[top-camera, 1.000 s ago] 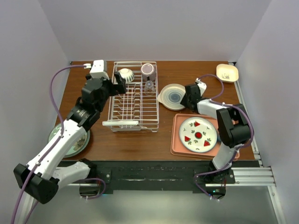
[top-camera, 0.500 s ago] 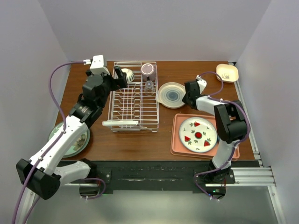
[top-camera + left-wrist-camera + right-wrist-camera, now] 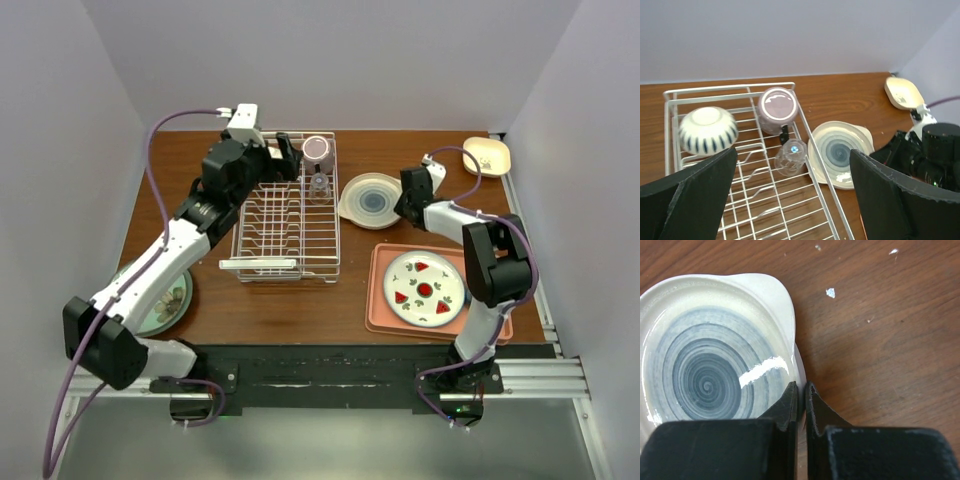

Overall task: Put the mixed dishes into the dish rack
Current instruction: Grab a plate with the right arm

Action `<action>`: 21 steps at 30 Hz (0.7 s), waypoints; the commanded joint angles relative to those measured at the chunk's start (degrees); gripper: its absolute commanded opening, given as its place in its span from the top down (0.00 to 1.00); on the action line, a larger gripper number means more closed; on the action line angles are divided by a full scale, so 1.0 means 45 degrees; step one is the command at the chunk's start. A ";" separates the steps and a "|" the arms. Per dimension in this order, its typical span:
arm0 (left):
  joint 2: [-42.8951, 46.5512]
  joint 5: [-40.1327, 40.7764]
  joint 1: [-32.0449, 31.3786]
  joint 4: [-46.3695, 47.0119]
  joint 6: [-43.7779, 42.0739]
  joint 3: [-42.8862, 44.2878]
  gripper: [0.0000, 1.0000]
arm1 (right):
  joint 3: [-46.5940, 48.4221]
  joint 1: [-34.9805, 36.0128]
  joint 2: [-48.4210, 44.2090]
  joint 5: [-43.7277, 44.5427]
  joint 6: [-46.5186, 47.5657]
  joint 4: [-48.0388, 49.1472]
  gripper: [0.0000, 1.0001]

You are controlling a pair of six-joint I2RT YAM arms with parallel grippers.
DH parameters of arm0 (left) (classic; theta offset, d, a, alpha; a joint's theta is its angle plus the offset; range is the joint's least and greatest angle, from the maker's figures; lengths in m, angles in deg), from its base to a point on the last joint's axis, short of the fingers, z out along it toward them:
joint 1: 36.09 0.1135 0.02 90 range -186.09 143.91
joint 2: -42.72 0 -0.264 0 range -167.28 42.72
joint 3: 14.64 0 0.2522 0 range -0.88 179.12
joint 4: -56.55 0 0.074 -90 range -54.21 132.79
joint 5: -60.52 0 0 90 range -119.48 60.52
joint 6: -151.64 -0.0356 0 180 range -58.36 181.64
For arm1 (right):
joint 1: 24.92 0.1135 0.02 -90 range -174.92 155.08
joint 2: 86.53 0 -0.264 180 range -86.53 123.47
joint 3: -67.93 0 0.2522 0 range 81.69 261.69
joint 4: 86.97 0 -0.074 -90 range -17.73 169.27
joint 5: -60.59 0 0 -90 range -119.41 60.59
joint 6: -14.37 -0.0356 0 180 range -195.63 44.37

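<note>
The white wire dish rack point(image 3: 288, 215) stands left of centre. In it are a white bowl point(image 3: 707, 130) with blue stripes, an upturned purple cup point(image 3: 318, 148) point(image 3: 778, 109) and a small clear glass point(image 3: 318, 185) point(image 3: 791, 156). My left gripper point(image 3: 283, 158) point(image 3: 795, 200) hovers open over the rack's far end, holding nothing. Right of the rack lies the cream plate point(image 3: 368, 202) point(image 3: 705, 365) with a blue-ringed centre. My right gripper point(image 3: 404, 207) point(image 3: 801, 397) is shut on its right rim. A patterned plate point(image 3: 425, 288) lies on the salmon tray point(image 3: 380, 300). A pale green plate point(image 3: 165, 305) sits front left.
A small cream dish point(image 3: 487, 155) point(image 3: 902, 92) rests at the back right corner. The right arm point(image 3: 932, 155) lies just right of the cream plate. The rack's white bar point(image 3: 258, 264) is at its near end. Walls close the table on three sides.
My left arm swung right and toward the back, so its open gripper now hangs over the rack's far end. The right gripper closed on the cream plate's rim.
</note>
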 commanded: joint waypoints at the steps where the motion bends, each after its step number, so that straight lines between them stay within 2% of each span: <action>1: -0.1184 -0.2897 0.0077 0.1035 -0.0511 0.1015 0.00 | 0.0644 -0.0336 -0.1683 -0.0221 0.0033 0.1207 1.00; 4: -0.1888 -0.4152 0.0038 0.1582 -0.0511 0.1210 0.00 | 0.0508 -0.0609 -0.2268 -0.0767 -0.0122 0.1188 1.00; 13: -0.3900 -0.5581 -0.0372 0.2403 -0.0199 0.2128 0.00 | 0.0118 -0.1176 -0.4044 -0.1726 -0.0650 0.0973 1.00; 21: -0.5230 -0.5837 -0.0470 0.2268 -0.0277 0.3124 0.00 | -0.0293 -0.1586 -0.5296 -0.2565 -0.0631 0.0914 1.00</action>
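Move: The plate is already pinched at its right-hand rim by the right gripper, its middle some 8 cm to the left and 3 cm ahead of that hand. The dish rack's middle is about 31 cm to that hand's left, level with it; the pink tray is 22 cm back and 11 cm right. From the open left hand, the plate lies about 21 cm right, 7 cm ahead and 29 cm below; the clear glass in the rack is 11 cm ahead, 5 cm right, 23 cm below. Upward, slowly at first and then quicker, the right hand lifts the plate about 12 cm off its spot between rack and tray, drifting a little right and tipping its fingers up some 15 degrees while keeping its pinch on the rim. Meanwhile the left hand, fingers wide open, swings right over the rack towards the plate, sinking as it goes and turning clockwise. ##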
